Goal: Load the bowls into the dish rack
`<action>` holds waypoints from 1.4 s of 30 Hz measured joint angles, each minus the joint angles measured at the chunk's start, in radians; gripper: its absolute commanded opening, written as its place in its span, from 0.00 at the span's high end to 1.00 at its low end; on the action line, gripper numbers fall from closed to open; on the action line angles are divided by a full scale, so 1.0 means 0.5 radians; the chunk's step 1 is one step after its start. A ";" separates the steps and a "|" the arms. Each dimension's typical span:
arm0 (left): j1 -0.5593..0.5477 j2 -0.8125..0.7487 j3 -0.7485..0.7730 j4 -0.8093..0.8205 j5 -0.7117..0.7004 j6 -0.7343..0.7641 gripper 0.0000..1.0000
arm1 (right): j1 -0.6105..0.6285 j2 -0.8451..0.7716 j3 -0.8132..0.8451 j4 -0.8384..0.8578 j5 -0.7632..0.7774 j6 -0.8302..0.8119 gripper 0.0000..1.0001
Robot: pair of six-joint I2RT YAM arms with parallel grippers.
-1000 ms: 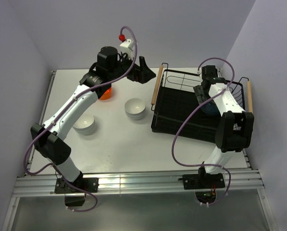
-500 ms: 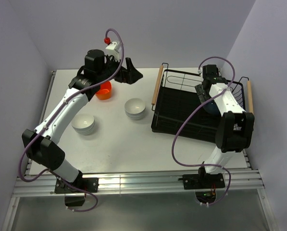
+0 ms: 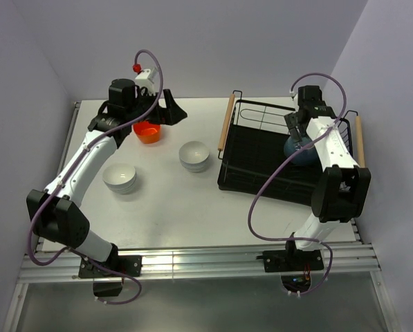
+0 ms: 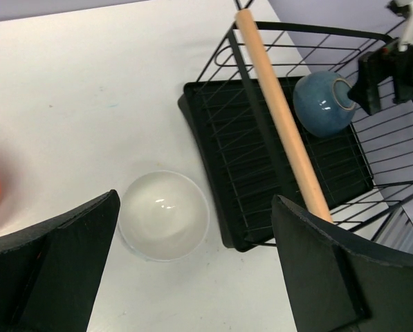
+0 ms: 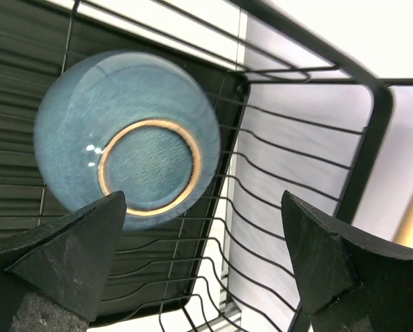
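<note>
The black wire dish rack (image 3: pixel 254 149) stands at the right of the table. A dark blue bowl (image 3: pixel 297 149) lies in its far right corner, foot ring up (image 5: pixel 126 138). My right gripper (image 3: pixel 294 131) hovers open just above it, touching nothing (image 5: pixel 206 277). An orange bowl (image 3: pixel 148 131) sits at the back left. My left gripper (image 3: pixel 173 114) hangs open and empty in the air beside it. Below its jaws lies a white bowl (image 4: pixel 163 214), the middle one (image 3: pixel 194 155) on the table. Another white bowl (image 3: pixel 120 178) sits at the left; both look like stacks of two.
Light wooden bar handles (image 3: pixel 225 124) (image 3: pixel 359 138) cap the rack's two ends; the near one crosses the left wrist view (image 4: pixel 282 117). Lilac walls close in the table at the back and both sides. A metal rail (image 3: pixel 192 263) runs along the near edge by the arm bases.
My left arm has swung left, away from the rack, to beside the orange bowl. My right gripper has drawn back a little, and the blue bowl now shows in the rack.
</note>
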 measured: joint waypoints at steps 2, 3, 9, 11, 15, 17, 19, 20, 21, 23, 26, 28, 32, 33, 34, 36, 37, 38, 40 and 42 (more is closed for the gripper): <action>0.036 0.000 -0.018 -0.001 0.005 0.001 0.03 | 0.000 -0.014 0.011 -0.001 -0.013 0.000 0.00; 0.052 0.000 -0.026 -0.002 0.005 0.003 0.03 | 0.000 -0.021 0.014 -0.002 -0.020 0.000 0.00; 0.142 0.001 -0.034 -0.030 0.008 0.005 0.06 | 0.000 -0.024 0.015 -0.049 -0.064 0.008 0.00; 0.180 0.006 -0.034 -0.036 0.008 0.005 0.08 | 0.000 -0.024 0.016 -0.066 -0.082 0.014 0.00; 0.260 0.053 -0.009 -0.058 0.000 0.012 0.14 | 0.000 -0.024 0.057 -0.137 -0.163 0.049 0.00; 0.304 0.128 0.060 -0.101 -0.029 0.040 0.16 | 0.000 -0.028 0.117 -0.189 -0.243 0.078 0.00; 0.355 0.228 0.130 -0.135 -0.066 0.063 0.19 | 0.000 -0.046 0.192 -0.244 -0.335 0.111 0.00; 0.378 0.276 0.161 -0.153 -0.093 0.080 0.21 | 0.000 -0.067 0.233 -0.270 -0.396 0.129 0.00; 0.399 0.324 0.184 -0.163 -0.115 0.095 0.22 | 0.000 -0.090 0.265 -0.288 -0.443 0.146 0.00; 0.441 0.431 0.236 -0.199 -0.184 0.127 0.25 | 0.000 -0.155 0.317 -0.323 -0.543 0.182 0.00; 0.484 0.587 0.328 -0.249 -0.293 0.160 0.30 | 0.000 -0.281 0.410 -0.392 -0.709 0.246 0.00; 0.498 0.687 0.375 -0.261 -0.373 0.169 0.32 | 0.000 -0.350 0.475 -0.420 -0.815 0.291 0.00; 0.506 0.855 0.475 -0.297 -0.519 0.187 0.42 | -0.001 -0.430 0.562 -0.479 -0.980 0.372 0.00; 0.506 0.895 0.500 -0.301 -0.552 0.194 0.44 | -0.002 -0.436 0.581 -0.497 -1.027 0.394 0.00; 0.510 0.928 0.521 -0.313 -0.579 0.198 0.45 | -0.004 -0.439 0.591 -0.510 -1.071 0.419 0.00; 0.517 0.983 0.558 -0.329 -0.623 0.196 0.45 | -0.008 -0.443 0.593 -0.529 -1.147 0.465 0.00; 0.524 1.008 0.568 -0.336 -0.642 0.194 0.45 | -0.011 -0.443 0.593 -0.537 -1.180 0.487 0.00; 0.533 1.030 0.573 -0.348 -0.661 0.189 0.45 | -0.014 -0.443 0.593 -0.545 -1.215 0.508 0.00; 0.550 1.064 0.584 -0.365 -0.691 0.179 0.46 | -0.018 -0.447 0.591 -0.552 -1.286 0.546 0.00; 0.569 1.095 0.591 -0.374 -0.729 0.169 0.46 | -0.018 -0.465 0.587 -0.552 -1.344 0.584 0.00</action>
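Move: The red bowl lies about 16 cm ahead of the left hand, 13 cm to its left and 26 cm below. At that same depth, the near white bowl is about 6 cm ahead and 5 cm right, and the left white bowl 4 cm back and 23 cm left. From the right hand the red bowl is some 58 cm left, 16 cm ahead and 13 cm lower; the blue bowl is 4 cm ahead, 3 cm left and 9 cm below. Left hand sinks about 19 cm leftward and forward towards the red bowl, half-closing; right rises 15 cm, leftward, from the blue bowl. ##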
